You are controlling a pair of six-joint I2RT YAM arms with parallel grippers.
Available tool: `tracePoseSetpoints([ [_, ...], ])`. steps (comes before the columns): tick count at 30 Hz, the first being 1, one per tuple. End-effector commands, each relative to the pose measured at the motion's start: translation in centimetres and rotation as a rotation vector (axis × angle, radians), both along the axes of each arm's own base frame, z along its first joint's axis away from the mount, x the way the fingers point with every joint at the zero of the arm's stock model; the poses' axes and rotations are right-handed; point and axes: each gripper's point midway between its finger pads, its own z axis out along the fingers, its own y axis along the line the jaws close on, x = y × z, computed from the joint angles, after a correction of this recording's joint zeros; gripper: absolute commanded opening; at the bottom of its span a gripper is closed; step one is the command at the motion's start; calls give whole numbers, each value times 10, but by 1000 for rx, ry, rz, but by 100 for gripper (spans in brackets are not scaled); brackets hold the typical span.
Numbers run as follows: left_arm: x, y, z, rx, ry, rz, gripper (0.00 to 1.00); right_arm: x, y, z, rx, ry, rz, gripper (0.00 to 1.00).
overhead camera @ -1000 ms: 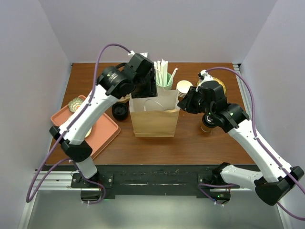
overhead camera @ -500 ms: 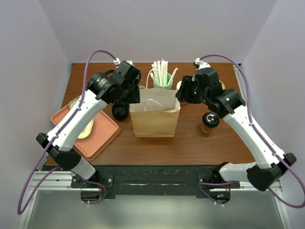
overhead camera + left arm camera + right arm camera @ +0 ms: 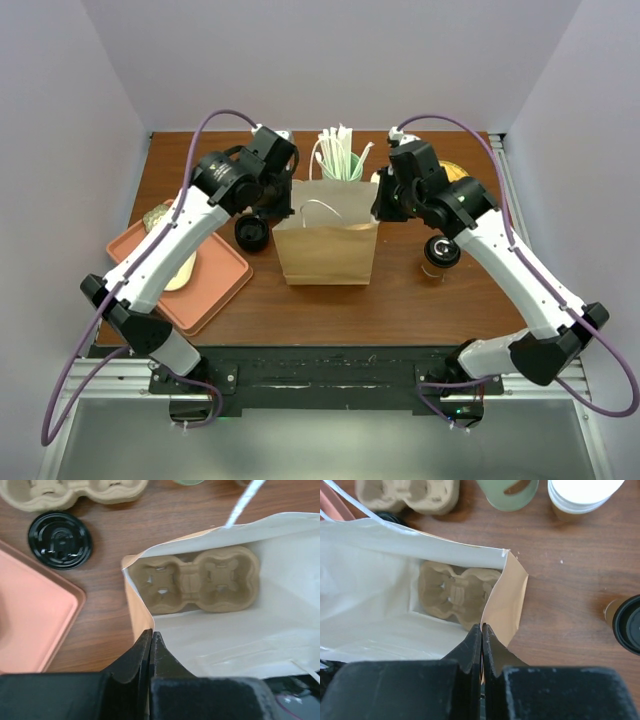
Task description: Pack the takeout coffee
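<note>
The takeout coffee [image 3: 440,252], a short brown cup with a black lid, stands on the table right of the paper bag [image 3: 327,250] and shows at the right edge of the right wrist view [image 3: 626,623]. The bag stands upright and open, with a pulp cup carrier [image 3: 200,580] lying on its bottom. My left gripper [image 3: 151,635] is shut on the bag's left rim [image 3: 278,212]. My right gripper [image 3: 481,628] is shut on the bag's right rim [image 3: 378,210]. Neither gripper touches the coffee.
A loose black lid [image 3: 251,233] lies left of the bag beside a salmon tray [image 3: 215,285]. Behind the bag stand a green cup of straws [image 3: 345,165], a stack of white-topped cups [image 3: 582,495] and a second pulp carrier [image 3: 75,492].
The left arm moved down to the bag's left rim, and the right one shifted only slightly at its right rim. Both grippers closed on the paper.
</note>
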Motion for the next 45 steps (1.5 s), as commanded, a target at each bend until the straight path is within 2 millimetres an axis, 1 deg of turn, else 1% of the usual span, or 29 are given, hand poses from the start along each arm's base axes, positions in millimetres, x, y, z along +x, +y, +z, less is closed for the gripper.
tracePoseSetpoints([
  [1,-11,-12,39,-193,-61,-1,0,-8,-8,37,42,-65,-21,0],
  [2,-10,-6,30,-189,-44,15,0,-14,-11,25,43,-53,-27,0],
  [3,-16,-3,10,-174,5,16,0,-16,-12,19,47,-47,-34,0],
  [5,-18,-11,2,-212,37,-15,0,-24,-14,-3,47,-4,-41,0],
  [6,-20,-11,-7,-207,55,-13,0,-25,-14,-8,45,7,-42,0],
  [8,-21,-18,-9,-237,66,-32,0,-26,-14,-12,44,11,-47,0],
  [10,-18,-21,-1,-237,62,-45,0,-22,-16,-5,41,-12,-56,0],
  [11,-16,-22,8,-242,48,-43,0,-20,-15,11,64,-41,-55,0],
  [12,-9,-27,32,-273,3,-50,0,-19,-12,20,70,-51,-48,0],
  [13,-10,-25,41,-272,-3,-46,0,-18,-12,30,82,-64,-49,0],
  [14,-9,-25,53,-283,-19,-48,0,-19,-12,51,109,-90,-50,0],
  [15,-5,-28,74,-307,-56,-52,0,-20,-12,59,122,-97,-51,0],
  [17,-8,-25,74,-289,-35,-46,0,-24,-13,72,157,-108,-60,0],
  [19,-11,-22,54,-264,-3,-46,0,-31,-14,71,185,-102,-60,0],
  [20,-14,-23,42,-260,19,-49,0,-32,-14,55,170,-75,-62,0],
  [21,-23,-17,18,-239,65,-38,0,-34,-15,46,167,-64,-63,0],
  [22,-23,-20,11,-255,61,-39,0,-37,-17,41,170,-60,-71,0],
  [23,-26,-19,1,-258,78,-34,0,-38,-19,24,151,-39,-79,0],
  [24,-32,-15,-13,-247,106,-24,0,-37,-20,17,144,-34,-88,0],
  [25,-33,-16,-15,-251,105,-24,0,-37,-21,12,138,-33,-90,0],
  [27,-30,-17,-8,-262,84,-36,18,-34,-23,2,108,-24,-101,11],
  [28,-29,-18,-2,-263,70,-44,28,-33,-24,1,91,-23,-97,26],
  [29,-25,-19,2,-253,59,-53,38,-32,-27,4,70,-20,-102,31],
  [30,-21,-19,18,-264,24,-58,40,-31,-28,9,65,-28,-107,36],
  [33,-15,-20,42,-274,-27,-68,47,-33,-31,36,82,-77,-94,41],
  [36,-12,-23,51,-284,-59,-99,52,-36,-34,56,104,-121,-85,44],
  [40,-11,-17,38,-216,-41,-121,56,-39,-38,68,122,-165,-81,45],
  [42,-11,-13,23,-162,-12,-128,56,-42,-40,74,142,-185,-81,45],
  [45,-9,-14,12,-131,11,-145,56,-46,-42,79,160,-203,-80,45],
])
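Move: Each hand already pinches a side edge of the upright paper bag's rim; the bag's middle is about 11 cm right of the left hand and 11 cm left of the right, some 12 cm down, level fore and aft, with a cup carrier at its bottom, about 22 cm down. The black lid lies some 10 cm left and 7 cm ahead of the left hand. From the right hand, the lidded cup stands about 17 cm right, level with it, and the straw cup 15 cm ahead, 7 cm left. Still pinching the two side edges of the bag's rim, both hands jog up and down together, a small bob and then a taller one of about 7 cm, working back towards the robot some 4 cm. Near the bottom of the second drop both grippers open about halfway and let go, then rise again, the right hand higher and drifting right. ##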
